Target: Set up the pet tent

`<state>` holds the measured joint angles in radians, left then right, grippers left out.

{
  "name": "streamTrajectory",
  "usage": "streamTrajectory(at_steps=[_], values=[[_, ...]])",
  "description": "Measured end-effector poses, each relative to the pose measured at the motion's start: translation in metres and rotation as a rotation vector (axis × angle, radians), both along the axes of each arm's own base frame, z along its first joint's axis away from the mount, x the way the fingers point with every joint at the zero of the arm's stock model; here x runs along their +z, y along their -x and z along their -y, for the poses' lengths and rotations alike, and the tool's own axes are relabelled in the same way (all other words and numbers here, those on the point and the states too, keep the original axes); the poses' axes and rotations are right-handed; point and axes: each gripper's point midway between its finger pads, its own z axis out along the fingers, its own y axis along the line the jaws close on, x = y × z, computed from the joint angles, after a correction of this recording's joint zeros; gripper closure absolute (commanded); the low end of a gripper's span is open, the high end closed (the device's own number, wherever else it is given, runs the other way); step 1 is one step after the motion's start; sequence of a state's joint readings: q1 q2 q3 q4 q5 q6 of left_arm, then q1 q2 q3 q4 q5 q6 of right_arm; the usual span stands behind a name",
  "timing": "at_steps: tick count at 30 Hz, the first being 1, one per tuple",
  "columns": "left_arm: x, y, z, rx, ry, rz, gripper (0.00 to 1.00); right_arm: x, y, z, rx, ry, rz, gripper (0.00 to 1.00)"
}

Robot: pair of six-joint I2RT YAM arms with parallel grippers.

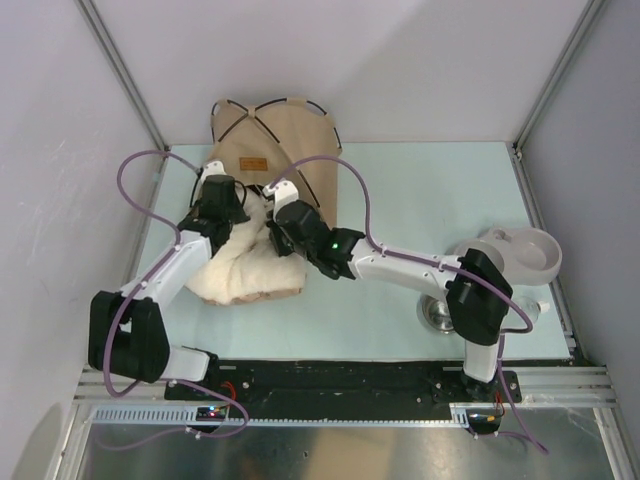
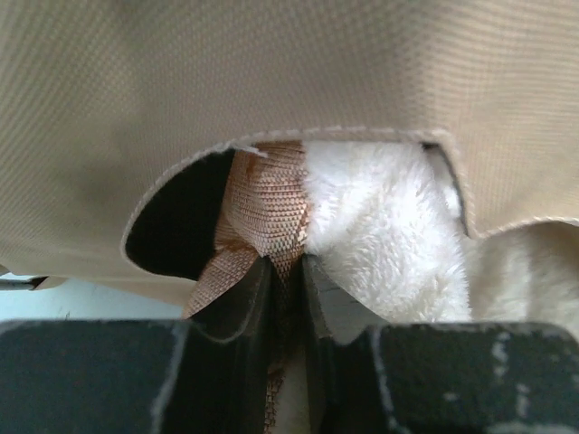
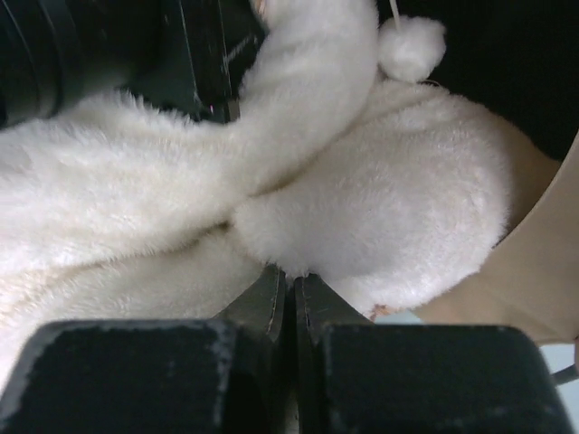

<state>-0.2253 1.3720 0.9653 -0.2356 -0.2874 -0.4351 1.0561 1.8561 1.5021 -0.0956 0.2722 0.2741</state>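
The pet tent (image 1: 275, 135) stands upright at the back left, tan canvas with thin black poles and a small brown label (image 1: 251, 165). In front of it lies a fluffy cream pillow (image 1: 245, 272). My left gripper (image 1: 222, 198) (image 2: 285, 262) is shut on a fold of the pillow's brown woven underside, under the tent's rounded doorway edge (image 2: 298, 136). My right gripper (image 1: 287, 228) (image 3: 291, 274) is shut, its tips pressed into the pillow's fur (image 3: 389, 199). No cloth shows between them. The white pom-pom (image 3: 412, 47) hangs just above the pillow.
A white pet feeder dish (image 1: 522, 252) and a small metal bowl (image 1: 437, 316) stand at the right, close to the right arm's base. Enclosure walls close in the table (image 1: 420, 190) at the back and on both sides. Purple cables loop over both arms.
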Motion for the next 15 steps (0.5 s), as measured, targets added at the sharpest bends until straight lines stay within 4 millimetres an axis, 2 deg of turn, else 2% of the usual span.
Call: streamTrajectory(at_steps=[4,11,15], values=[[-0.008,0.001,0.0,0.001,-0.009,-0.032,0.8,0.007,-0.013,0.002,-0.014,0.014,0.043,1.0],[-0.015,-0.009,0.004,-0.01,-0.029,-0.065,0.8,-0.013,-0.039,0.006,-0.042,0.062,0.063,1.0],[-0.015,-0.018,0.007,-0.019,-0.047,-0.07,0.77,-0.018,-0.05,0.007,-0.055,0.066,0.068,1.0]])
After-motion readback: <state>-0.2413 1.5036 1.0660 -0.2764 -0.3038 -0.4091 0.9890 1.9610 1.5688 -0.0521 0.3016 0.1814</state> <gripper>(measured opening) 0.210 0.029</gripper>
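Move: The cushion is already pinched in both grippers. The tent opening it is being taken into lies roughly 12 cm ahead of the right hand, 3 cm left and 8 cm lower; from the left hand it is about 4 cm ahead, 6 cm right and 4 cm lower. The hanging ball is some 9 cm ahead of the right hand and 2 cm left, slightly lower; the tent label is about 15 cm ahead, 4 cm left and a little higher. The cushion, still pinched at both places, is fed into the tent opening: the right hand pushes its part about 5 cm forward, rising slightly before dipping to a little under its starting height. The left hand first sinks about 1.5 cm, then eases roughly 2 cm forward under the fabric above the opening, tipping slightly down; both grips stay shut. ##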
